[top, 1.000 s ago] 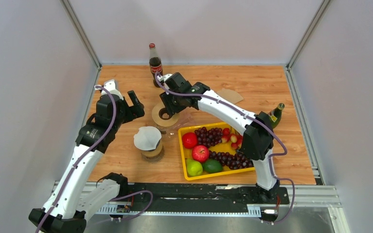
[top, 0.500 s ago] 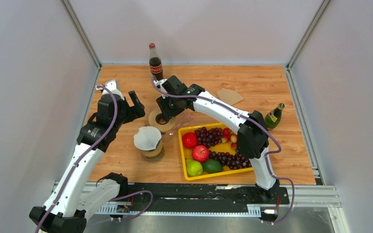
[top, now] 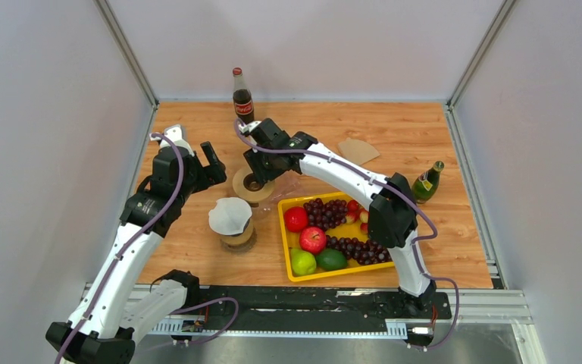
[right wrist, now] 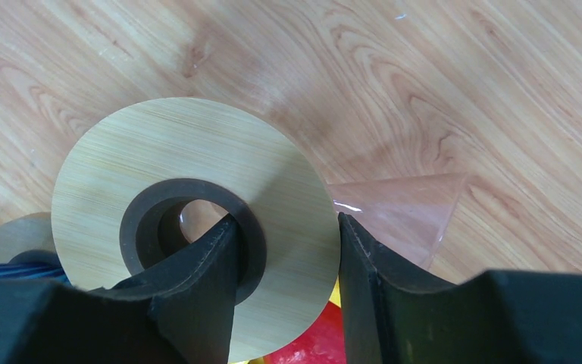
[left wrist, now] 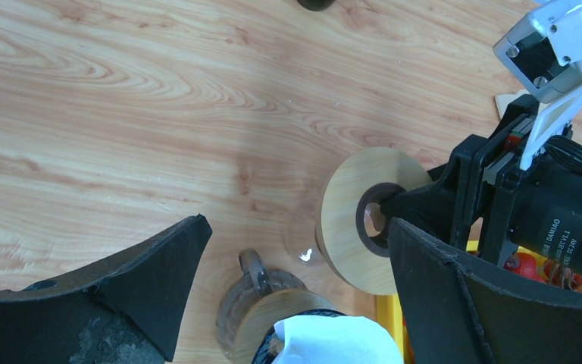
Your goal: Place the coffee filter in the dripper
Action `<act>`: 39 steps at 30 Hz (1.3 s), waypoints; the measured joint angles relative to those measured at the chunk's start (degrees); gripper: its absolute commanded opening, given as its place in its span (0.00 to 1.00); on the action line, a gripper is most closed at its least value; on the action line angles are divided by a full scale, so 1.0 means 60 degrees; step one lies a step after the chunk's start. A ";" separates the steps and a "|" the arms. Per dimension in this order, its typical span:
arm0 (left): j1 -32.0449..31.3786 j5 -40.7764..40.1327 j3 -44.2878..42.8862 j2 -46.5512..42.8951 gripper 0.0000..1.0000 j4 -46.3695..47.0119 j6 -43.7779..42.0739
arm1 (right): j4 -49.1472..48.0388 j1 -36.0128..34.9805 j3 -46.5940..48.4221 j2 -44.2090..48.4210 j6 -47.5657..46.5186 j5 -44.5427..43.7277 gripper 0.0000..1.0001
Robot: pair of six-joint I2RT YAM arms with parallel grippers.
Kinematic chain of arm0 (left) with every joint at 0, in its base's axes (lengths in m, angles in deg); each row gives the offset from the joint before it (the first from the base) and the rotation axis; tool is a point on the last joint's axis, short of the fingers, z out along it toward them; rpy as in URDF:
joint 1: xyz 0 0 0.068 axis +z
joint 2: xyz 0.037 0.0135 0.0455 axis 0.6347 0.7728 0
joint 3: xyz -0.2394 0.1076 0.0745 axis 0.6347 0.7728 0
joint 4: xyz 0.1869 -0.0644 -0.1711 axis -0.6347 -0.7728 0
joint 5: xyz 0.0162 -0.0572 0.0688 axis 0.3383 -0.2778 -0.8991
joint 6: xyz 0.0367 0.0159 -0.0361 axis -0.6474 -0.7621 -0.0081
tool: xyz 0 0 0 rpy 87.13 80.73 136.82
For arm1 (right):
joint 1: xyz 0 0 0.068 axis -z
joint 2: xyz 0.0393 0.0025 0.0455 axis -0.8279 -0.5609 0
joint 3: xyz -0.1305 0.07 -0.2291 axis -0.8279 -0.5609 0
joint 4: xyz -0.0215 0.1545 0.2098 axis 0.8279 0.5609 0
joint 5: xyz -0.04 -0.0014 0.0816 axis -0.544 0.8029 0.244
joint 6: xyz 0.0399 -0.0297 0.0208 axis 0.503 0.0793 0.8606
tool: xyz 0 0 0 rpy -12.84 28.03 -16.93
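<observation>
The dripper is a pale wooden disc [top: 251, 184] with a dark hole and a clear cone [right wrist: 402, 208]. It hangs tilted just above the table. My right gripper [top: 261, 173] is shut on the disc [right wrist: 189, 159], with one finger through the hole and the other outside the rim. A white coffee filter [top: 229, 214] sits in the top of a glass stand with a wooden collar [top: 239, 239]. A brown filter [top: 358, 150] lies flat at the back right. My left gripper [top: 214, 163] hangs open above the table, with the white filter [left wrist: 333, 341] below its fingers.
A cola bottle [top: 242, 98] stands at the back, just behind the right gripper. A yellow tray [top: 285, 239] of grapes, apples and limes lies right of the glass stand. A green bottle [top: 427, 182] stands near the right edge.
My right gripper has lowered the dripper a little. The left arm has not moved.
</observation>
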 measured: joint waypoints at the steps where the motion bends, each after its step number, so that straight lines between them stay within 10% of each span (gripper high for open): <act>1: 0.0000 0.0004 0.0000 0.0000 1.00 0.0000 0.0000 | 0.0007 -0.0015 0.0015 0.0000 0.0018 -0.0138 0.21; 16: 0.0000 -0.0062 0.0000 0.0015 1.00 0.0000 0.0000 | 0.0004 0.0080 0.0146 -0.0004 0.0321 -0.1676 0.30; 39: 0.0000 -0.0007 0.0000 0.0310 1.00 0.0007 0.0000 | 0.0007 0.0273 0.0299 -0.0029 0.0015 -0.0747 0.86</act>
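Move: The right hand already pinches the right-hand rim of the wooden ring, whose middle lies about 3 cm back and 3 cm left, 1 cm below; the clear glass is under the ring, its middle some 7 cm below the hand. The dripper with the filter stands about 10 cm back and 9 cm left, the cola bottle roughly 19 cm ahead and 6 cm left. From the left hand the ring is about level, 8 cm right and 12 cm below. Right hand shifts the pinched ring forward-right about 3.5 cm, eases back slightly, then opens to release the rim. ##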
